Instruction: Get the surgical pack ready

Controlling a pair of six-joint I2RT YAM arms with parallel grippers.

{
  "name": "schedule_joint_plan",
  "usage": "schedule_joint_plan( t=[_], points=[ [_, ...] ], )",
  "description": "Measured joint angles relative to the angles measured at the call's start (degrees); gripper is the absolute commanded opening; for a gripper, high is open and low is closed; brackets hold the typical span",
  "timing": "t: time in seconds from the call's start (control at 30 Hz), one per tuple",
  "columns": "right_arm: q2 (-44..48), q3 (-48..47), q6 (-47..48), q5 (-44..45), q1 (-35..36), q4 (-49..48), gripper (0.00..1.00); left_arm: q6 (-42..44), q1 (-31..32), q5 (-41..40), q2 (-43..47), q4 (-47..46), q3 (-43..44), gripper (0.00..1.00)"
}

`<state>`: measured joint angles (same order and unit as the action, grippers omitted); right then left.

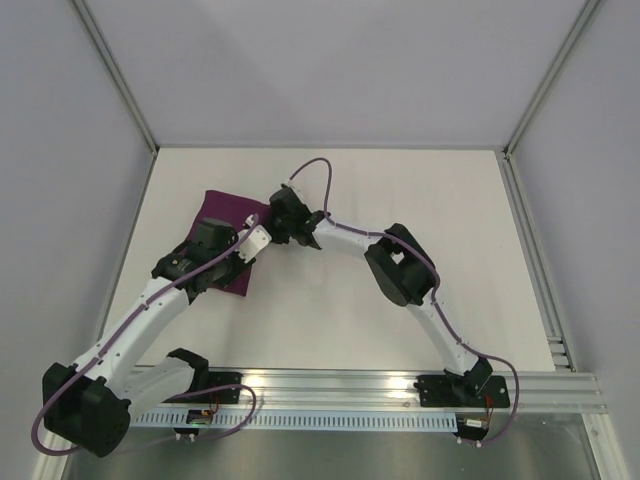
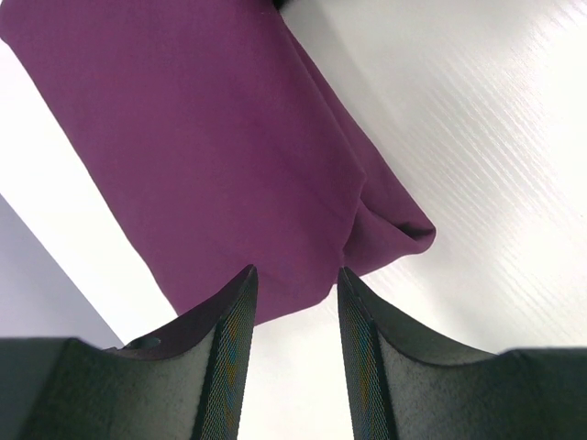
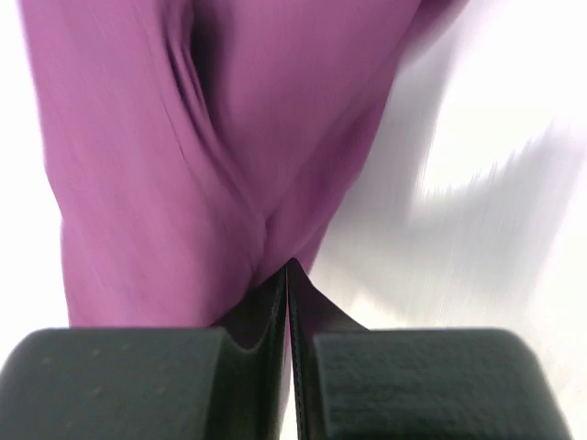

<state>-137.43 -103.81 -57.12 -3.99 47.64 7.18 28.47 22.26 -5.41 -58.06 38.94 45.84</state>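
Note:
The surgical pack [image 1: 222, 207] is a folded deep-purple fabric bundle lying left of the table's middle; only cloth shows. In the left wrist view the bundle [image 2: 211, 137] runs diagonally, one corner fold ending just beyond my fingertips. My left gripper [image 2: 295, 275] hovers open over that near end with bare table between its fingers. My right gripper [image 3: 289, 266] is shut, its tips pinching a puckered fold at the edge of the fabric [image 3: 183, 137]. From above, the left gripper [image 1: 250, 245] and the right gripper [image 1: 268, 218] meet over the bundle and hide its middle.
The white table [image 1: 400, 200] stretches to the right of the bundle. An aluminium rail [image 1: 400, 385] with both arm bases runs along the near edge. Grey walls and metal frame posts [image 1: 525, 120] close in the back and sides.

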Motion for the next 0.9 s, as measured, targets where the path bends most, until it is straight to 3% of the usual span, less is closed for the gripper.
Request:
schedule_joint_plan(
  t=[0.2,0.57,0.77,0.9],
  points=[
    [-5.4,-11.1,1.5,1.7,-2.2,4.4,0.04,-0.1,-0.6,0.2,0.2,0.0,0.0,0.49],
    [-6.4,-11.6,3.1,4.2,-2.6,7.0,0.06,0.0,-1.1,0.4,2.2,0.2,-0.7,0.49],
    [4.4,3.4,8.0,5.5,-5.2,6.2,0.17,0.1,-4.8,-1.7,6.6,1.7,-5.2,0.49],
    [18.7,18.2,13.6,7.5,-7.7,5.5,0.3,-0.8,-16.3,-2.7,5.4,4.1,-6.1,0.49]
  ],
)
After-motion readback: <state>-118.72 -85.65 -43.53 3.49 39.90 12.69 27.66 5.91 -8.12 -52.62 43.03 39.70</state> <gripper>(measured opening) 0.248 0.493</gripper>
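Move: My right hand, nearly shut, has its fingertips at the right edge of the folded purple cloth, whose middle lies about 13 cm to its left and level with it fore and aft. The cloth's far right corner is some 8 cm ahead and 1 cm left of that hand; its near right corner is 15 cm back and 8 cm left. From my left hand the cloth's middle is roughly 13 cm ahead, 1 cm right and 12 cm below. I run my right hand forward some 4 cm, low along the cloth's right edge towards the far corner, pause there, then sweep it about 13 cm to the right, clear of the cloth, rising at the end as its fingers open to a quarter. My half-open, empty left hand waits above the cloth, then late on swings about 9 cm left, a little back and down, turning counter-clockwise. ##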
